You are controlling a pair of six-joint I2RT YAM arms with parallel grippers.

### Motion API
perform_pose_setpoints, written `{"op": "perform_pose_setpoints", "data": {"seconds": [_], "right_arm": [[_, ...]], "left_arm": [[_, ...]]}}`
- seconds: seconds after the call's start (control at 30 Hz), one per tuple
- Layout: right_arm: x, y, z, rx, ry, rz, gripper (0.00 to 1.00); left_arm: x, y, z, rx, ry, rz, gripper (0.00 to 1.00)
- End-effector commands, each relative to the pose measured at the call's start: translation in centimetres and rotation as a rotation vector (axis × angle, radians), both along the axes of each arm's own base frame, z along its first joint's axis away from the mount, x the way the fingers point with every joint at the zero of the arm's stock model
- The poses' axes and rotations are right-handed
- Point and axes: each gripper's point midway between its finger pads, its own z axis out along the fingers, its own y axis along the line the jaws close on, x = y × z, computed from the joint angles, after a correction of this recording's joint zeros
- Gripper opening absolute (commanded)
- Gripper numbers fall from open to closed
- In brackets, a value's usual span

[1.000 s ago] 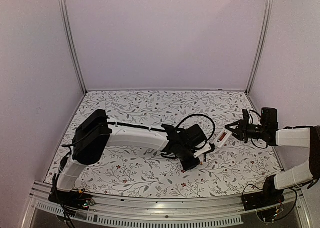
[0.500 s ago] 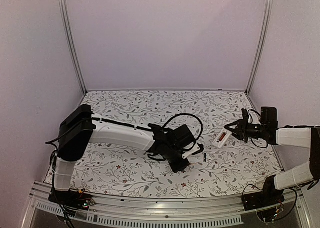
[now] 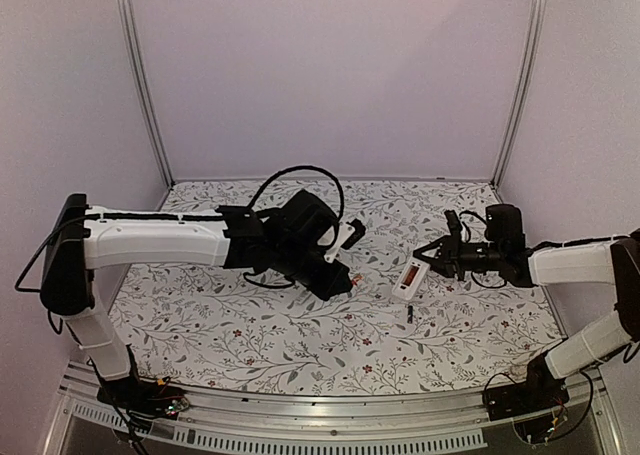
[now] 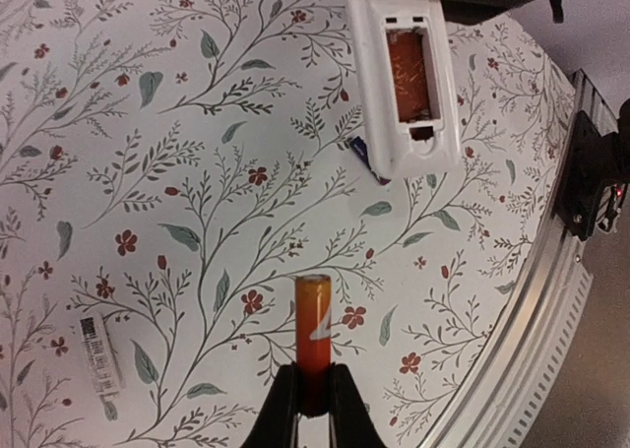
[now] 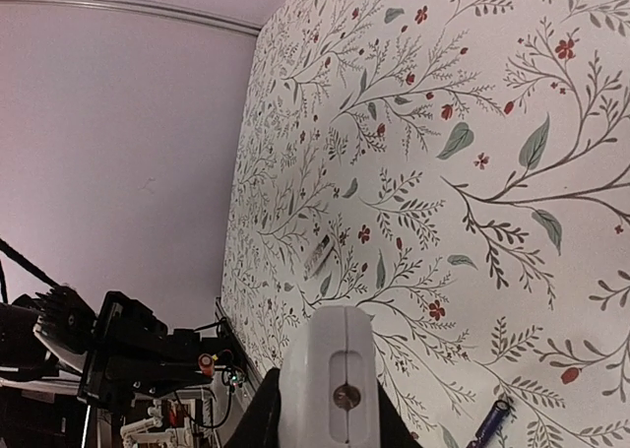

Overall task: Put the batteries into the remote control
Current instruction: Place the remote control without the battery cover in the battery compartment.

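Observation:
My left gripper (image 3: 344, 278) (image 4: 313, 397) is shut on the lower end of the orange-red battery (image 4: 313, 325) (image 3: 353, 278) and holds it above the table. To its right, my right gripper (image 3: 433, 260) (image 5: 331, 414) is shut on the white remote control (image 3: 408, 279) (image 4: 402, 123) (image 5: 333, 364), which hangs tilted over the table. The remote's open battery bay (image 4: 407, 72) faces the left wrist camera, with something orange-red inside. The dark blue battery (image 3: 410, 313) (image 5: 489, 423) (image 4: 365, 157) lies on the table below the remote.
A small white strip with dark print (image 4: 101, 354) (image 5: 317, 256) lies flat on the floral table cover (image 3: 250, 330). The metal front rail (image 3: 330, 415) (image 4: 536, 320) runs along the near edge. Walls and corner posts (image 3: 515, 85) enclose the table.
The left gripper shut on the orange-red battery, lifted it off the table and swung left and back. The right gripper carried the remote leftward toward the middle.

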Motion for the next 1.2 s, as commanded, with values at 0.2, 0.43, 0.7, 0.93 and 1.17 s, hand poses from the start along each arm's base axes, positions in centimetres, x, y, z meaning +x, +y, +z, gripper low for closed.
{"op": "perform_pose_setpoints", "data": {"seconds": [0.2, 0.43, 0.7, 0.93, 1.17], "right_arm": [[1.1, 6.1, 0.3, 0.059, -0.021, 0.038, 0.0], [0.8, 8.5, 0.1, 0.058, -0.013, 0.062, 0.0], [0.3, 9.9, -0.3, 0.065, 0.0, 0.08, 0.0], [0.0, 10.9, -0.6, 0.076, 0.008, 0.092, 0.0], [0.2, 11.2, -0.6, 0.079, 0.01, 0.087, 0.0]], "left_arm": [[-0.2, 1.0, -0.9, -0.016, 0.169, 0.17, 0.0], [0.3, -0.2, -1.2, -0.015, 0.161, 0.182, 0.0], [0.5, -1.1, -1.4, -0.026, 0.171, 0.186, 0.0], [0.8, -1.5, -1.9, -0.013, 0.182, 0.199, 0.0], [0.9, -1.6, -2.9, 0.013, 0.198, 0.217, 0.0]]}}
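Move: The left hand holds the orange battery. The remote's open battery compartment is about 13 cm to its right, 2 cm farther out and some 3 cm lower; the right fingers hold the remote's far end, 16 cm right and 5 cm ahead. The second battery lies on the table, 13 cm right, 2 cm ahead and 13 cm down. From the right hand, the orange battery is some 14 cm left and 5 cm back, roughly level. Still pinching the remote by its far end, the right hand carries it about 10 cm to the left, quick at first and then easing off, sinking slightly, to bring the compartment under the orange battery. The left hand keeps its pinch on that battery, turns some 15 degrees (tipping, and counter-clockwise), sinks about 2 cm, then edges right towards the compartment. Whether battery and remote touch can't be seen. ##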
